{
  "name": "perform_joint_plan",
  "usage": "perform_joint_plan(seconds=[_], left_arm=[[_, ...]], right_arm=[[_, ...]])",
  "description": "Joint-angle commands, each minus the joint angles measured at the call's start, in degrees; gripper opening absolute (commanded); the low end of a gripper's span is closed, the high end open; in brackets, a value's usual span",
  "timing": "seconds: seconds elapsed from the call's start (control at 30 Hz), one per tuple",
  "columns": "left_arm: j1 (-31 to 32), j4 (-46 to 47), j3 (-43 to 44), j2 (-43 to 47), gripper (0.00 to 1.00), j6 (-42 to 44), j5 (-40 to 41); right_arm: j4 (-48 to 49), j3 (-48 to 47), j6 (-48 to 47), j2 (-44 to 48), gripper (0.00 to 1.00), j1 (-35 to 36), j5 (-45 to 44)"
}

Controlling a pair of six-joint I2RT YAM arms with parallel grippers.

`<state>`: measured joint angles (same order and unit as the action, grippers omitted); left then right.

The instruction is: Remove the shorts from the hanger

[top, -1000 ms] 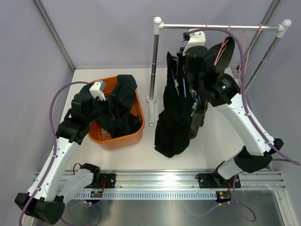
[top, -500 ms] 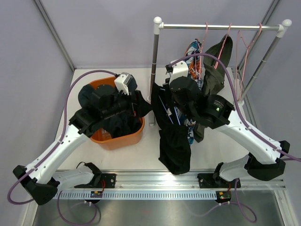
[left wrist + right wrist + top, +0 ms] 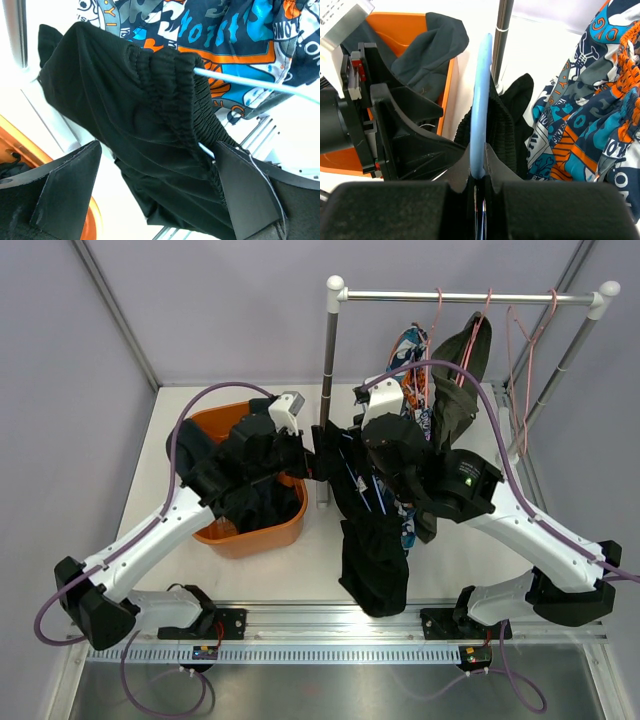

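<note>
My right gripper (image 3: 478,172) is shut on a light-blue hanger (image 3: 480,100), held off the rail in front of the rack. Black shorts (image 3: 372,540) hang from that hanger, their gathered waistband (image 3: 170,85) still on its bar (image 3: 250,82). The left gripper (image 3: 157,150) is open, with a finger on either side of the black fabric just below the waistband; in the top view it (image 3: 312,455) is at the shorts' left edge. Patterned blue-white-orange shorts (image 3: 410,350) and olive green shorts (image 3: 460,370) hang on the rail.
An orange basket (image 3: 250,540) at the left holds dark shorts (image 3: 260,500). The rack's upright post (image 3: 327,390) stands between the basket and the held shorts. An empty pink hanger (image 3: 525,340) hangs on the rail (image 3: 470,297) at the right.
The right arm has brought the hanger with the black shorts down and left, away from the rail. The left arm has swung right from the basket until its open fingers straddle the shorts.
</note>
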<state>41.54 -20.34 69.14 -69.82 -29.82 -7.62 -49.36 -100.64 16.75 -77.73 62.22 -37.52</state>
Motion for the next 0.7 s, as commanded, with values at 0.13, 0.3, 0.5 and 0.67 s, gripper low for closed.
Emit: perform_joint_plan(seconds=[0.13,0.3,0.5,0.67], left_arm=[[0.65,4.96,3.28,-2.16,0.91,-1.29,3.48],[0.65,5.39,3.89,-5.32,0.67,-1.99,4.28],[0.65,6.54,5.56,-8.05,0.20,-2.34,5.51],[0.56,6.89,8.02,-9.45,0.00,-1.47,9.62]], right_arm=[[2.96,0.53,0.74,2.76,0.00,0.80,-1.86],[3.31,0.36,0.56,3.20,0.00,0.98,-1.16],[2.43,-0.61,0.30,3.47,0.00,1.24,-0.10],[0.50,0.27,1.00,4.61,0.00,2.64,0.51]])
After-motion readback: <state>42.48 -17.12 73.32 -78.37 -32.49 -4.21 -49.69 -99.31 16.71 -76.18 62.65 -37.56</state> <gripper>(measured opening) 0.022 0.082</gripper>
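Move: Just beyond the left hand's open fingers hangs the near end of the black shorts' waistband, about 3 cm ahead, 4 cm right and 2 cm lower. The blue hanger's middle is some 9 cm to that hand's right and 1 cm ahead, 3 cm down; the orange bin is roughly 20 cm left, 4 cm ahead and well below. From the right hand, which holds the hanger's hook, the waistband end lies around 7 cm left, 3 cm ahead and 9 cm down. Reaching forward and to the right by about 4 cm along its own pointing direction, the left hand takes its fingers onto the near end of the black waistband, dips some 2 cm and comes back up a little as they close from wide open to nearly shut, pinching the cloth beside the hanger. The right hand keeps its grip on the hook and holds the hanger almost still. ##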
